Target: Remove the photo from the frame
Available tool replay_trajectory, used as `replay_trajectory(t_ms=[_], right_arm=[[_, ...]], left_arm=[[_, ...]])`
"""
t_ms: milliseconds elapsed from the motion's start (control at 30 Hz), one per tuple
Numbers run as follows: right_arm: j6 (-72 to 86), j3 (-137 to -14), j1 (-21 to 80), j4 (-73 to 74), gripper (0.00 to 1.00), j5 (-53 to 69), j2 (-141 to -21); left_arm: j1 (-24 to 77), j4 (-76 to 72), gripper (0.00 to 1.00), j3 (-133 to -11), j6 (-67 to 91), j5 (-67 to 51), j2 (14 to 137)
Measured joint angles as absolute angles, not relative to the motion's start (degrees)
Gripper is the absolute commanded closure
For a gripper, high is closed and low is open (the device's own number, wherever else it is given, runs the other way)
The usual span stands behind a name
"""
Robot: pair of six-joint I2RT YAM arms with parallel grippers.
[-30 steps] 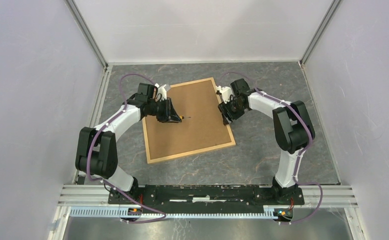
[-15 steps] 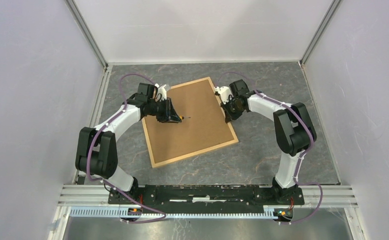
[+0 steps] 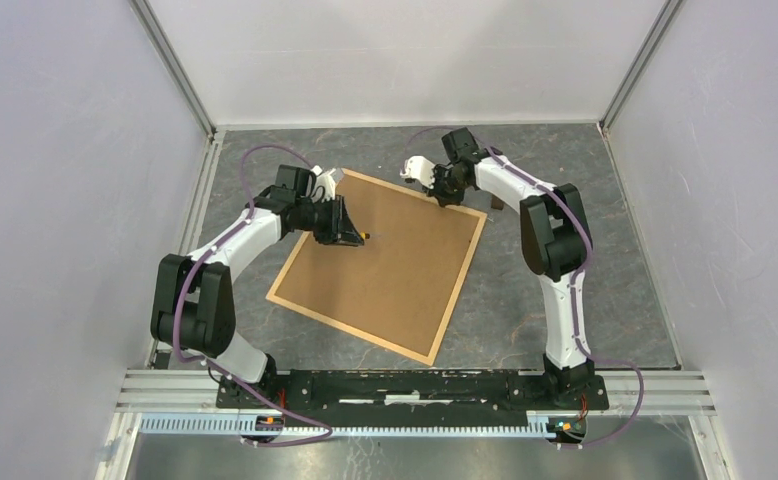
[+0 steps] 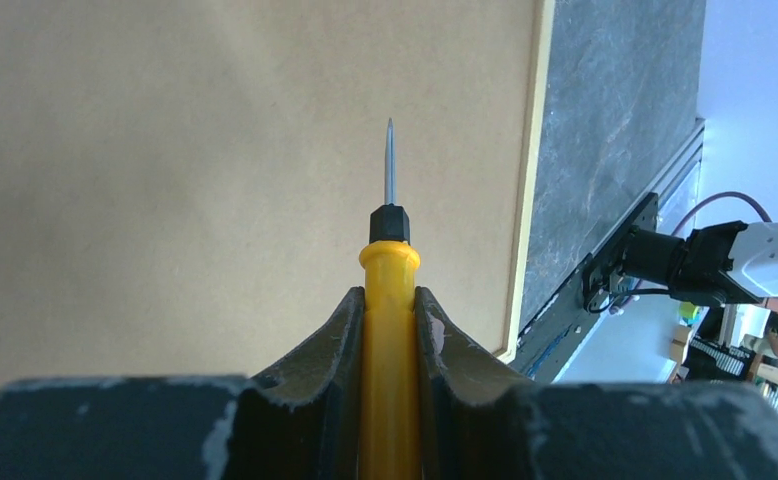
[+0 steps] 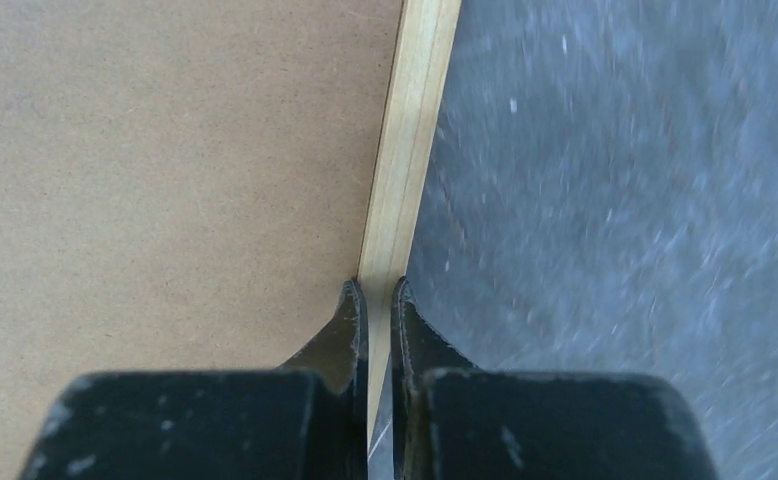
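The frame lies face down on the table with its brown backing board up, inside a narrow light-wood rim. The photo is hidden beneath the board. My right gripper is at the frame's far edge, shut on that rim, one finger over the board and one on the table side. My left gripper hovers over the board's far-left part, shut on a yellow-handled screwdriver whose thin metal tip points across the board.
The grey stone-patterned table is enclosed by white walls with metal posts at the back corners. A small dark block lies just right of the frame's far-right corner. The arm bases sit on a metal rail at the near edge.
My right gripper has shut on the frame's rim and swung back and left, turning the frame counterclockwise on the table. The left arm and the screwdriver have stayed put.
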State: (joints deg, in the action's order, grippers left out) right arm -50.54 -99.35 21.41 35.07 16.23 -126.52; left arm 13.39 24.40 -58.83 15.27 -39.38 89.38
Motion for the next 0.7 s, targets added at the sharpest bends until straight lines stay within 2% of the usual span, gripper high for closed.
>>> replay_trajectory(t_ms=[100,200,300,333,433,533,700], right_arm=[[-54.61,-100.40,23.27,33.98,0.96,17.54,-127.31],[-55.37,-100.42,25.65,32.80,0.77,19.38,-127.31],[-52.97,-101.51,27.57,30.96,0.49,19.77,-127.31],[-51.59,-102.69,27.92,30.96,0.45,20.36,-127.31],[-46.00,-107.09,27.00,29.95,0.39,21.47,-126.87],[-39.72,-107.96,24.34,28.95,0.39,21.54,-124.29],[-26.65,-96.12,17.67,26.46,0.38,19.79,-114.21]], left_arm=[[14.00,24.40,0.98,-59.31,15.27,-39.81,89.45],[15.07,24.40,0.98,-59.72,15.27,-40.60,89.67],[16.14,24.34,0.98,-60.29,15.29,-40.99,90.48],[16.60,24.25,0.98,-60.40,15.29,-41.12,90.87],[17.76,24.21,0.98,-60.99,15.29,-41.25,92.29],[18.68,23.66,0.98,-62.63,15.31,-41.60,94.28],[19.09,22.55,0.98,-65.49,15.31,-42.00,96.88]])
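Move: Pinched already between the right fingers is the frame's far edge, right at the hand point. The frame's far right corner lies about 9 cm to that hand's right and 3 cm back, its middle roughly 14 cm left and 16 cm back, and the brown block some 12 cm right, level with the hand. From the left hand, which holds the yellow awl, the frame's right edge is around 20 cm to the right, level ahead and 9 cm lower. Swinging the pinched far edge of the frame to the left, the right hand goes some 8 cm, opening wide towards the end of the sweep to let go. It then rises about 10 cm off the edge and swings back right, turning clockwise. Meanwhile the left hand keeps hold of the awl and shifts about 5 cm right over the back board, towards the frame's right edge. ##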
